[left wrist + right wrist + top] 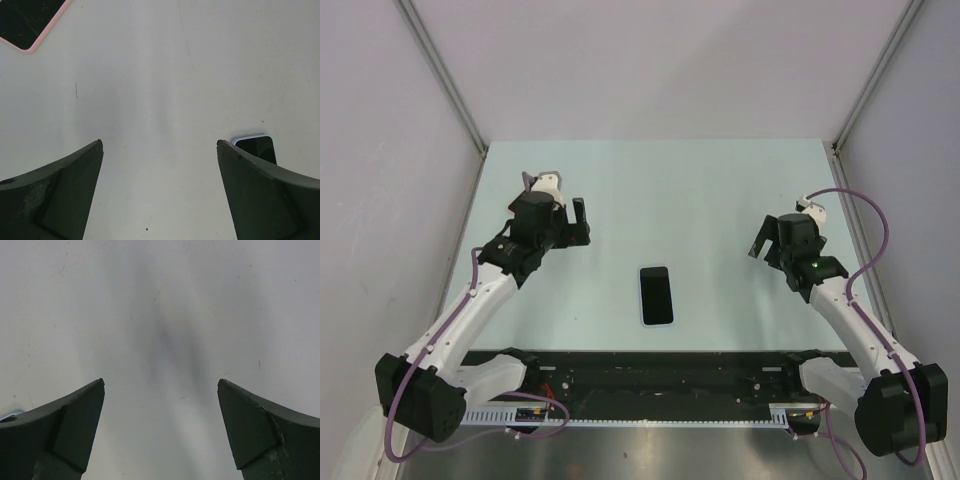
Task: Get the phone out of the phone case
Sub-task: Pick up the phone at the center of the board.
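Observation:
The phone (656,295) lies flat and screen up in its pale phone case (643,297) at the middle of the table, between the two arms. My left gripper (578,222) hovers to its upper left, open and holding nothing. My right gripper (761,244) hovers to its right, also open and holding nothing. In the left wrist view a dark screen corner with a pale rim (256,146) peeks from behind my right finger (260,195). The right wrist view shows only bare table between the fingertips (161,382).
A second dark slab with a pink rim (31,22) sits in the top left corner of the left wrist view; only a bit of it shows from above, behind my left gripper. Grey walls (380,150) close in the pale green table (670,190) on three sides. A black rail (660,375) runs along the near edge.

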You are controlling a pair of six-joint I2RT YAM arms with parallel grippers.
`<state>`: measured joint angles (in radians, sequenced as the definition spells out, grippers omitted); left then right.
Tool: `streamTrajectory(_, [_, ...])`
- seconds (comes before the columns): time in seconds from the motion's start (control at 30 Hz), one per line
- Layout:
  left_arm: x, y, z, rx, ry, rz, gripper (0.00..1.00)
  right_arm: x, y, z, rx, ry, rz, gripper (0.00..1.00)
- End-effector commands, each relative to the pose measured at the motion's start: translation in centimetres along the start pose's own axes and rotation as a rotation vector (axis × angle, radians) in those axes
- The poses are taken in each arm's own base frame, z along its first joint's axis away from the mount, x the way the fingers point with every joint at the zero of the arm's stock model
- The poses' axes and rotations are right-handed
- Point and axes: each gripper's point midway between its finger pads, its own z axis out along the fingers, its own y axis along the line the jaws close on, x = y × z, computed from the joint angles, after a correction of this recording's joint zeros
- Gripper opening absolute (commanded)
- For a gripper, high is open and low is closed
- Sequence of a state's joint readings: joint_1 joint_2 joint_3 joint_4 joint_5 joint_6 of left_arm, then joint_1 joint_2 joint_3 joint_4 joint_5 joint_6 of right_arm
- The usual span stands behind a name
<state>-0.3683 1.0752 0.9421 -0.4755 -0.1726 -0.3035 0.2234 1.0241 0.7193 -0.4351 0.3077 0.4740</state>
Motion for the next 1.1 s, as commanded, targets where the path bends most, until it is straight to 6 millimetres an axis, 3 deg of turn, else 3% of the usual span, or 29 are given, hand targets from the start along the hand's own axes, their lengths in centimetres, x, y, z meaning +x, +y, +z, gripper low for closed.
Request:
streamTrajectory(0.0, [-0.5, 0.2, 0.0, -0.023, -0.02, -0.028, 1.0, -0.2, -0.3, -0.3, 0.008, -0.021, 0.005, 1.0])
streamTrajectory(0.3, [-0.1, 0.3, 0.1, -0.033, -0.01, -0.043, 1.0, -0.3, 0.2, -1.3, -0.027, -0.042, 0.004, 1.0])
streamTrajectory(0.4, [-0.1, 0.5, 0.1, -0.043, -0.008, -0.049, 1.0, 0.0, 2.8, -1.9, -0.103, -0.054, -0.015, 1.0])
streamTrajectory(0.5, [0.0, 0.3, 0.0, -0.038, -0.007, -0.065, 1.0, 1.5, 7.7, -3.1, -0.24, -0.058, -0.063, 1.0])
streamTrajectory(0.53, [0.1, 0.0, 0.1, -0.023, 0.0, -0.073, 0.99, 3.5, 10.3, -3.9, -0.306, -0.025, -0.103, 1.0])
streamTrajectory(0.63, [0.1, -0.5, 0.3, -0.002, 0.014, -0.083, 1.0, 5.9, 14.2, -4.7, -0.389, 0.01, -0.109, 1.0])
streamTrajectory(0.67, [0.2, -0.5, 0.3, -0.001, 0.016, -0.084, 1.0, 8.4, 15.4, -4.5, -0.396, 0.065, -0.156, 1.0])
streamTrajectory(0.77, [0.1, -0.5, 0.2, -0.001, 0.012, -0.089, 1.0, 12.6, 18.3, -5.0, -0.421, 0.147, -0.22, 1.0])
streamTrajectory(0.9, [0.3, -0.3, 0.2, -0.012, 0.015, -0.088, 1.0, 16.4, 20.3, -5.1, -0.414, 0.234, -0.272, 1.0])
streamTrajectory(1.07, [0.7, -0.1, 0.3, -0.023, 0.022, -0.091, 1.0, 18.7, 22.2, -5.4, -0.448, 0.311, -0.252, 1.0])
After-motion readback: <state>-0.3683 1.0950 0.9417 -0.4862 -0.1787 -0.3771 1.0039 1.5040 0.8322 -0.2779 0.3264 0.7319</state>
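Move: The phone, lying flat near the middle of the board, is about 27 cm to the right hand's left, some 7 cm nearer the base and roughly 10 cm below. No other object stands near it or along that hand's way. From the left hand the phone lies about 20 cm to the right, 9 cm back and 17 cm down. The phone is what the right hand heads for: after lifting barely a centimetre, the hand sweeps fast about 25 cm left, drawing back and, in the second half, sinking some 8 cm each. The wrist swings counter-clockwise by around 30 degrees and tips further down, bringing the still wide-open fingers in low over the phone without closing. ##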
